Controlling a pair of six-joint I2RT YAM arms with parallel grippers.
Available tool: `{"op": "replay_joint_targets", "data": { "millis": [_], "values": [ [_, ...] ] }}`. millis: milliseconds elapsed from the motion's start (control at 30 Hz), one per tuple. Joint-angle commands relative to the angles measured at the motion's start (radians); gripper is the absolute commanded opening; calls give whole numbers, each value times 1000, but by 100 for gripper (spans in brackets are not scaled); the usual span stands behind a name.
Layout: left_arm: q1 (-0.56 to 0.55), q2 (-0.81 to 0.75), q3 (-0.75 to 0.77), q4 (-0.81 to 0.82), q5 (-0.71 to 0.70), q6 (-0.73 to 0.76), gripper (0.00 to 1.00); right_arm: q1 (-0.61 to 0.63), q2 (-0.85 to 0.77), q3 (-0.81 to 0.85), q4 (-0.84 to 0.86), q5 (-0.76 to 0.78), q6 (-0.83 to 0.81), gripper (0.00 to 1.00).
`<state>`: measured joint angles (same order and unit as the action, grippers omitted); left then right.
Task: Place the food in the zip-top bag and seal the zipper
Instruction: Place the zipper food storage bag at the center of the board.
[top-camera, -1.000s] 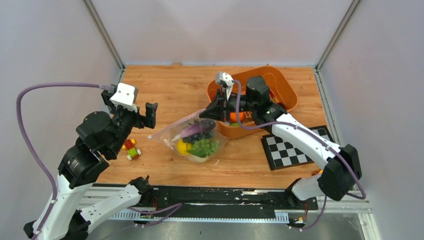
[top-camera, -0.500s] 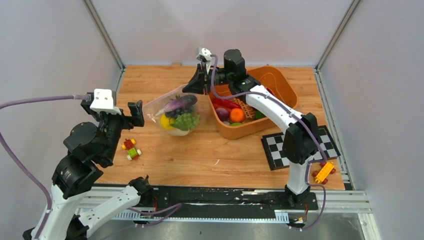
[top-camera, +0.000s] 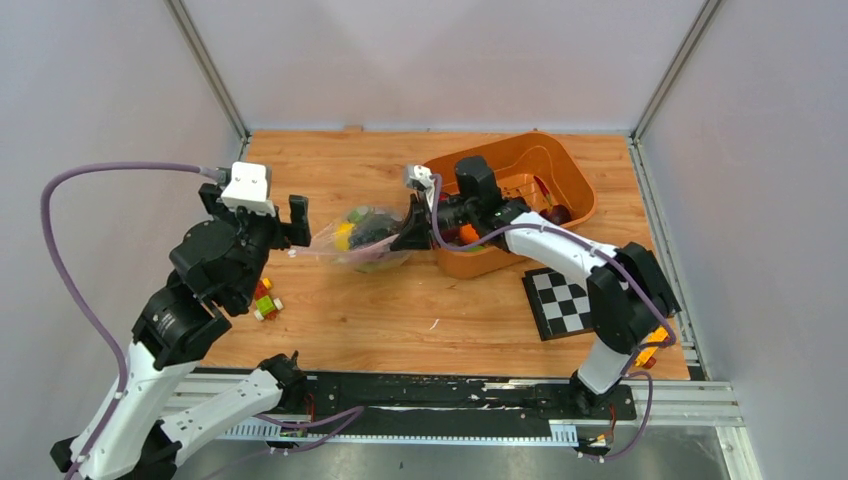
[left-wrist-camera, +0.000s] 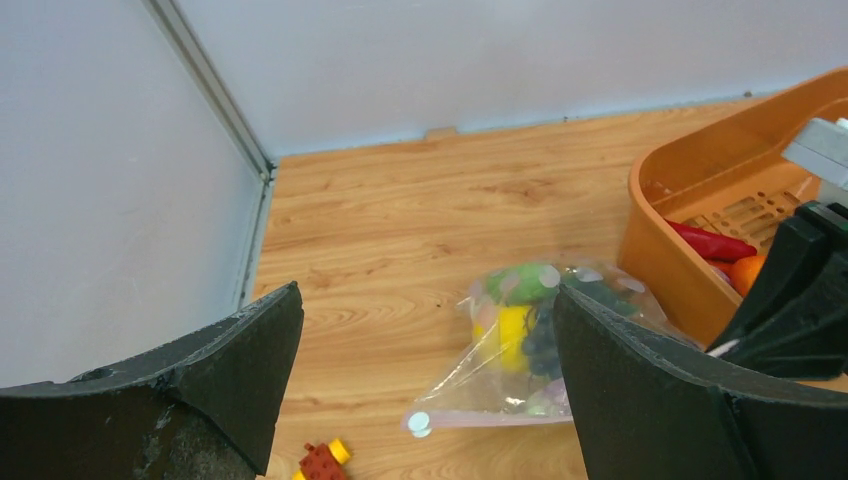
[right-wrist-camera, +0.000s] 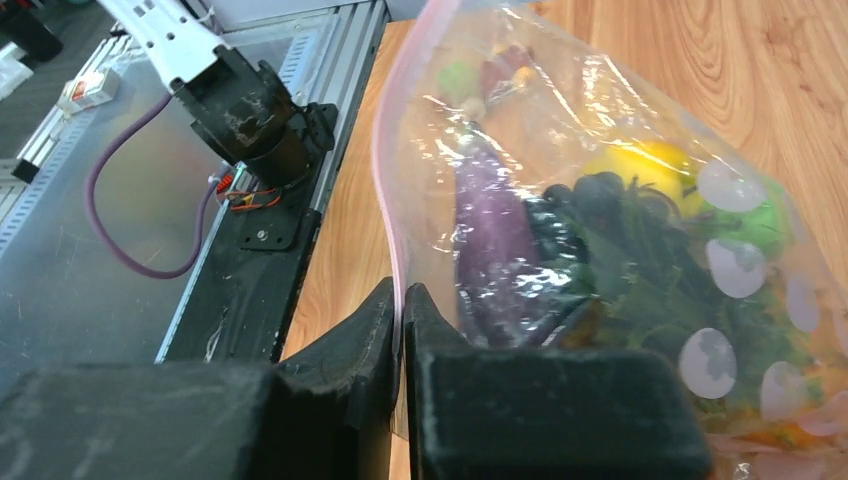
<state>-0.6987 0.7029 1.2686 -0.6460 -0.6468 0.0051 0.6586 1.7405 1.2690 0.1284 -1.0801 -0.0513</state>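
The zip-top bag (top-camera: 352, 240) is held up over the wooden table between the two arms, left of the orange tub. Through its dotted film I see the food: a purple eggplant (right-wrist-camera: 492, 238), a yellow lemon (right-wrist-camera: 652, 163), dark grapes (right-wrist-camera: 598, 198) and green pieces (right-wrist-camera: 762, 216). My right gripper (top-camera: 409, 233) is shut on the bag's right end, its jaws pinching the pinkish zipper (right-wrist-camera: 386, 190). My left gripper (top-camera: 291, 222) stands open at the bag's left corner, touching nothing. In the left wrist view the zipper (left-wrist-camera: 490, 419) runs along the bag's near edge between my wide fingers.
The orange tub (top-camera: 570, 183) at the back right holds more toy food, including a red pepper (left-wrist-camera: 712, 243). A checkerboard mat (top-camera: 562, 301) lies at the front right. Small toy blocks (top-camera: 264, 298) sit under the left arm, another (top-camera: 650, 346) by the right base.
The right gripper lowered the bag beside the tub, still holding it above the table. The left gripper swung left, then returned towards the bag's left corner, staying open.
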Motion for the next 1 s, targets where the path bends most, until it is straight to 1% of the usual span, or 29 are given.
{"op": "replay_joint_targets", "data": {
  "millis": [0, 100, 300, 433, 500, 567, 633, 667, 733, 800, 867, 967],
  "values": [
    [5, 33, -9, 53, 40, -18, 100, 22, -137, -44, -36, 12, -117, 8],
    [5, 46, -11, 57, 61, -22, 100, 33, -167, -80, -47, 14, -123, 10],
    [5, 61, -30, 55, 106, -31, 100, 73, -241, -129, -124, 5, -161, 19],
    [5, 81, -49, 48, 141, -45, 100, 124, -305, -151, -298, -39, -263, 22],
    [5, 85, -73, 51, 158, -63, 100, 144, -345, -160, -360, -29, -301, 23],
    [5, 84, -108, 65, 191, -86, 100, 151, -389, -195, -336, 12, -268, 24],
    [5, 83, -162, 81, 222, -122, 100, 152, -429, -241, -262, 72, -222, 27],
    [5, 83, -189, 91, 238, -141, 100, 150, -446, -265, -230, 122, -194, 27],
    [5, 84, -245, 107, 275, -199, 100, 151, -467, -308, -167, 273, -135, 29],
    [5, 83, -297, 113, 290, -246, 100, 151, -460, -325, -138, 408, -63, 31],
    [5, 75, -347, 122, 289, -288, 100, 151, -424, -300, -160, 472, -13, 31],
    [5, 51, -421, 153, 269, -354, 100, 151, -327, -232, -232, 541, 79, 31]
  ]
}}
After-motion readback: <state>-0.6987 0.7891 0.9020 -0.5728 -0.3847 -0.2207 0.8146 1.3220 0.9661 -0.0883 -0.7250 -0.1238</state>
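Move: From the right fingers, still on the zip strip of the zipper food storage bag, the bag's filled middle is about 7 cm ahead, 7 cm left and 13 cm below; the open patch of board for the bag lies some 6 cm back, 2 cm left and 20 cm down. The orange basket is 15 cm ahead, 24 cm right and 17 cm lower. From the empty left hand, that bag middle is about 10 cm ahead, 11 cm right and 31 cm below. Drawing the zip strip back towards the base at near-level height, the right hand travels about 12 cm with a little drift to its right, its fingers opening to roughly a third and letting go of the bag; it then eases 3 cm forward again, turning slightly clockwise. Meanwhile the wide-open left hand drops about 15 cm towards the bag, moving 8 cm right and tipping down some 20 degrees. ##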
